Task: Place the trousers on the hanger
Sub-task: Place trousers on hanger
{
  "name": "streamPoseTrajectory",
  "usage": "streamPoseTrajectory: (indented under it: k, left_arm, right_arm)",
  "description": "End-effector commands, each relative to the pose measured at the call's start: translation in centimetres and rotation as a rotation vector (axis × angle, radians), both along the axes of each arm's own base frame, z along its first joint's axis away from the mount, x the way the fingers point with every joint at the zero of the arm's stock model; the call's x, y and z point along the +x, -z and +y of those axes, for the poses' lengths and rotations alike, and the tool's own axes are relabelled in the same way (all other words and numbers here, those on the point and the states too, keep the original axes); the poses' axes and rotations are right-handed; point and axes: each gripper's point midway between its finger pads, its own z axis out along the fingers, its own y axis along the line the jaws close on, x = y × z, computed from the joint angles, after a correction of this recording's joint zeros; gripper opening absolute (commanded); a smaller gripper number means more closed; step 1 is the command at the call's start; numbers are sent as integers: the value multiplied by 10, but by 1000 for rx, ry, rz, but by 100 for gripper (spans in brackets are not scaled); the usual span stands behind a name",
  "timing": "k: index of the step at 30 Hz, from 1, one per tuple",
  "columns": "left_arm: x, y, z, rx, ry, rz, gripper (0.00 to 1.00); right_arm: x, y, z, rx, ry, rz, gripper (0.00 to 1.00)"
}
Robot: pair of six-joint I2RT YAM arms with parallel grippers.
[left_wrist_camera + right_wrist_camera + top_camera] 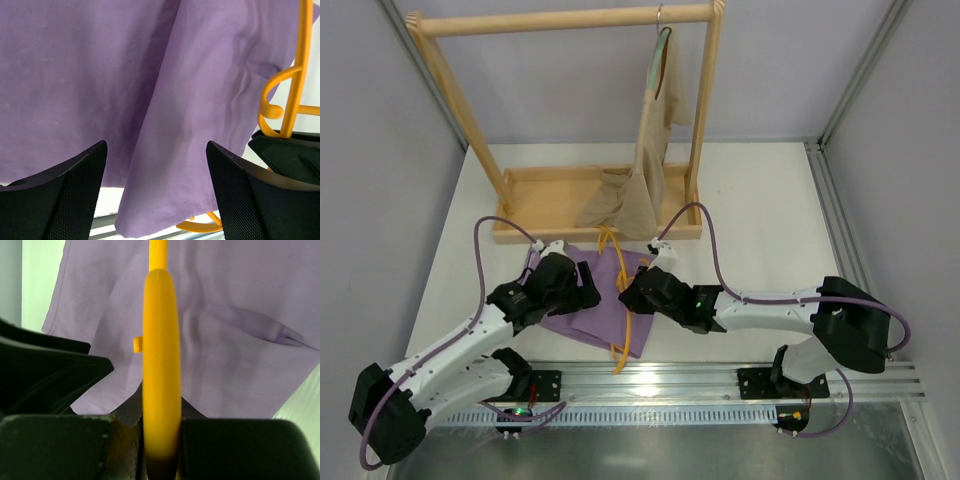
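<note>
The lilac trousers lie folded on the table between both arms, and the orange-yellow hanger lies across their right part. My left gripper hovers over the trousers' left half. In the left wrist view it is open, with the trousers spread beneath its fingers and nothing clamped. The hanger shows at the right edge of that view. My right gripper is shut on the hanger; in the right wrist view the hanger's bar stands pinched between the jaws, above the trousers.
A wooden rack with a tray base stands at the back. A beige garment on a grey-green hanger hangs from the rack's right end, its bottom resting in the tray. An aluminium rail runs along the near edge.
</note>
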Motion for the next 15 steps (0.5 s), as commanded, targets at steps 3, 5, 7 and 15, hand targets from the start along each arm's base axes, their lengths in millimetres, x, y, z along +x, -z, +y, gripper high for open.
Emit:
streamPoseTrajectory:
  k: [3,5,7,15]
  left_arm:
    - [18,-12,-20,-70,113,17,80]
    - [18,-9,-23,-87,130,40,80]
    - [21,-3,-23,-93,126,62,79]
    - [21,-9,-49,-266,170,127,10]
  right_arm:
    - [5,-12,0,29,23,-24,4]
    - [5,-11,0,27,23,-26,4]
    - [5,-9,-2,22,31,-26,4]
    - [6,-1,-13,10,82,-4,4]
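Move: The purple trousers' fold edge lies just under the left hand's open fingers, about 2 cm to its right, 1 cm ahead and some 3 cm below. The yellow hanger's middle stands about 7 cm to the left hand's right and 3 cm back, roughly level in height. The wooden tray's middle lies about 18 cm ahead and 2 cm right of the left hand. From the right hand, holding the hanger, the fold edge is about 6 cm left, level fore and aft, and 3 cm below. The left fingers shut from wide open on the trousers' fold edge, pinching it between their tips late in the reach. To get there the hand sinks about 2 cm while easing slightly forward, then slides 2 to 3 cm right towards the hanger as the grip closes, tipping a bit steeper, some 10 degrees. The right hand keeps the hanger still. ##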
